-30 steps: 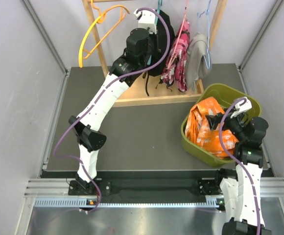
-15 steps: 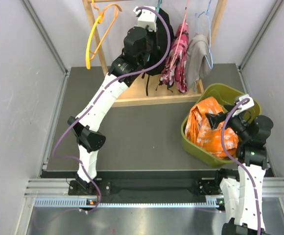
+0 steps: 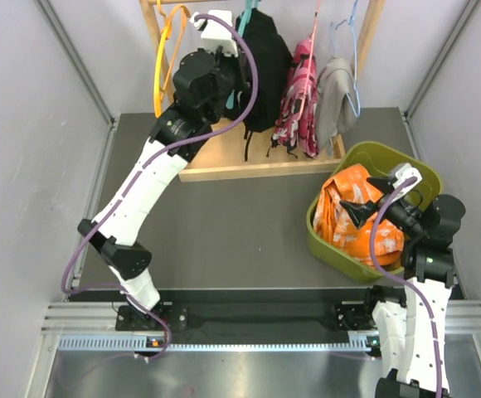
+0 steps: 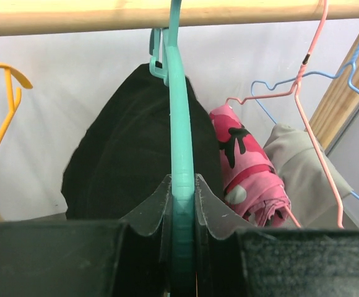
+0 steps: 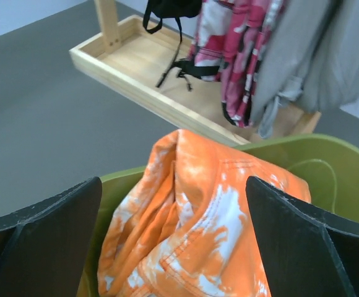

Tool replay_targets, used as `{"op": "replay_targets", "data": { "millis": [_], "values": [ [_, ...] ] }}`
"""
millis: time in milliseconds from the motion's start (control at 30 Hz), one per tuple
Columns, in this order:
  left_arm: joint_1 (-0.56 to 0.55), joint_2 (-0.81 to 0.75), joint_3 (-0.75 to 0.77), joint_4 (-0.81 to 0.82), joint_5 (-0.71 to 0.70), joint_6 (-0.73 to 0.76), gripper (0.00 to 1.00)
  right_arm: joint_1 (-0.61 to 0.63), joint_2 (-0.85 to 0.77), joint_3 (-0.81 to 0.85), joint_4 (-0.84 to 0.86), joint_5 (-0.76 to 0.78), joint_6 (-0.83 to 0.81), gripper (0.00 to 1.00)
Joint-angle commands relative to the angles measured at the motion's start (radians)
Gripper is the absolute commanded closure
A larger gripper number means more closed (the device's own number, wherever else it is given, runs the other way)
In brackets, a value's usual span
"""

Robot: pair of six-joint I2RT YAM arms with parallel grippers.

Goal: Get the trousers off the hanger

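Observation:
The black trousers (image 3: 265, 62) hang on a teal hanger (image 4: 181, 142) from the wooden rail (image 4: 105, 17). My left gripper (image 4: 182, 189) is shut on the teal hanger's bar, high at the rack. The pink floral trousers (image 3: 300, 95) hang on a pink wire hanger (image 4: 309, 111), and the grey trousers (image 3: 336, 95) on a blue wire hanger (image 3: 353, 66). The orange trousers (image 3: 357, 215) lie in the green bin (image 3: 398, 162). My right gripper (image 5: 179, 235) is open just above the orange trousers (image 5: 204, 229).
An empty orange hanger (image 3: 167, 58) hangs at the rail's left end. The wooden rack's base tray (image 3: 257, 166) sits on the dark table at the back. Grey walls stand close on both sides.
My left arm has swung left along the rail, carrying the teal hanger and black trousers with it. The orange hanger has turned edge-on. My right gripper has shifted slightly over the bin.

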Motion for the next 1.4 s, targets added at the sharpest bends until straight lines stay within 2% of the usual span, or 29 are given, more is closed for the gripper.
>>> {"op": "replay_targets", "data": {
  "millis": [0,133,300,400,467,500,533,633,700,733,800,900,967,1000,1100,1233,1367],
  "values": [
    [0.005,-0.158,-0.032,0.258,0.008,-0.012,1.00,-0.010,-0.007,0.051,0.009,-0.174,-0.096,0.00],
    [0.004,-0.258,-0.149,0.238,0.028,-0.039,1.00,-0.007,-0.012,0.042,-0.004,-0.284,-0.243,0.00],
    [0.004,-0.402,-0.305,0.196,0.065,-0.073,1.00,0.009,0.034,0.072,0.000,-0.380,-0.311,0.00],
    [0.005,-0.480,-0.397,0.181,0.094,-0.101,1.00,0.055,0.082,0.115,-0.029,-0.365,-0.367,0.00],
    [0.004,-0.519,-0.465,0.170,0.116,-0.124,1.00,0.163,0.117,0.150,-0.141,-0.308,-0.502,0.00],
    [0.004,-0.555,-0.488,0.166,0.125,-0.130,1.00,0.212,0.131,0.181,-0.176,-0.230,-0.553,0.00],
    [0.005,-0.574,-0.531,0.152,0.137,-0.145,1.00,0.331,0.145,0.193,-0.228,-0.191,-0.632,0.00],
    [0.004,-0.643,-0.588,0.130,0.159,-0.182,1.00,0.516,0.188,0.217,-0.221,-0.069,-0.679,0.00],
    [0.005,-0.697,-0.647,0.123,0.175,-0.207,1.00,0.596,0.224,0.227,-0.166,0.009,-0.676,0.00],
    [0.005,-0.715,-0.669,0.123,0.178,-0.231,1.00,0.684,0.237,0.230,-0.143,0.049,-0.668,0.00],
    [0.004,-0.769,-0.735,0.124,0.182,-0.259,1.00,0.787,0.270,0.220,-0.025,0.204,-0.656,0.00],
    [0.005,-0.839,-0.822,0.136,0.185,-0.312,1.00,1.042,0.322,0.191,0.187,0.433,-0.648,0.00],
    [0.004,-0.867,-0.877,0.138,0.183,-0.355,1.00,1.122,0.385,0.189,0.282,0.522,-0.654,0.00],
    [0.004,-0.893,-0.894,0.140,0.182,-0.368,1.00,1.191,0.408,0.189,0.392,0.603,-0.658,0.00],
    [0.004,-0.939,-0.951,0.135,0.182,-0.412,1.00,1.288,0.499,0.195,0.605,0.736,-0.659,0.00],
    [0.004,-0.984,-1.008,0.121,0.195,-0.454,1.00,1.354,0.591,0.209,0.795,0.846,-0.618,0.00],
    [0.004,-1.016,-1.029,0.106,0.212,-0.461,1.00,1.377,0.683,0.246,0.868,0.965,-0.540,0.00]
  ]
}}
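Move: The black trousers hang on the teal hanger that the left fingers already hold, their middle about 10 cm ahead of the left hand, 3 cm to its right and 11 cm below. From that hand, the pink trousers are 10 cm ahead, 12 cm right and 12 cm lower; the yellow hanger is 3 cm ahead and 14 cm left. The right hand has the black trousers 27 cm ahead, 26 cm left and 14 cm higher, and the orange trousers 5 cm ahead and 18 cm below. The teal hanger with the black trousers is drawn back from the rack in the left hand's kept grip, about 20 cm back and some 10 cm left, then also about 10 cm down as the wrist swings clockwise and tips downward. The open right hand dips back, then sweeps about 30 cm left from over the basket towards the trousers, turning until its fingers point mostly left, jaws still wide. ##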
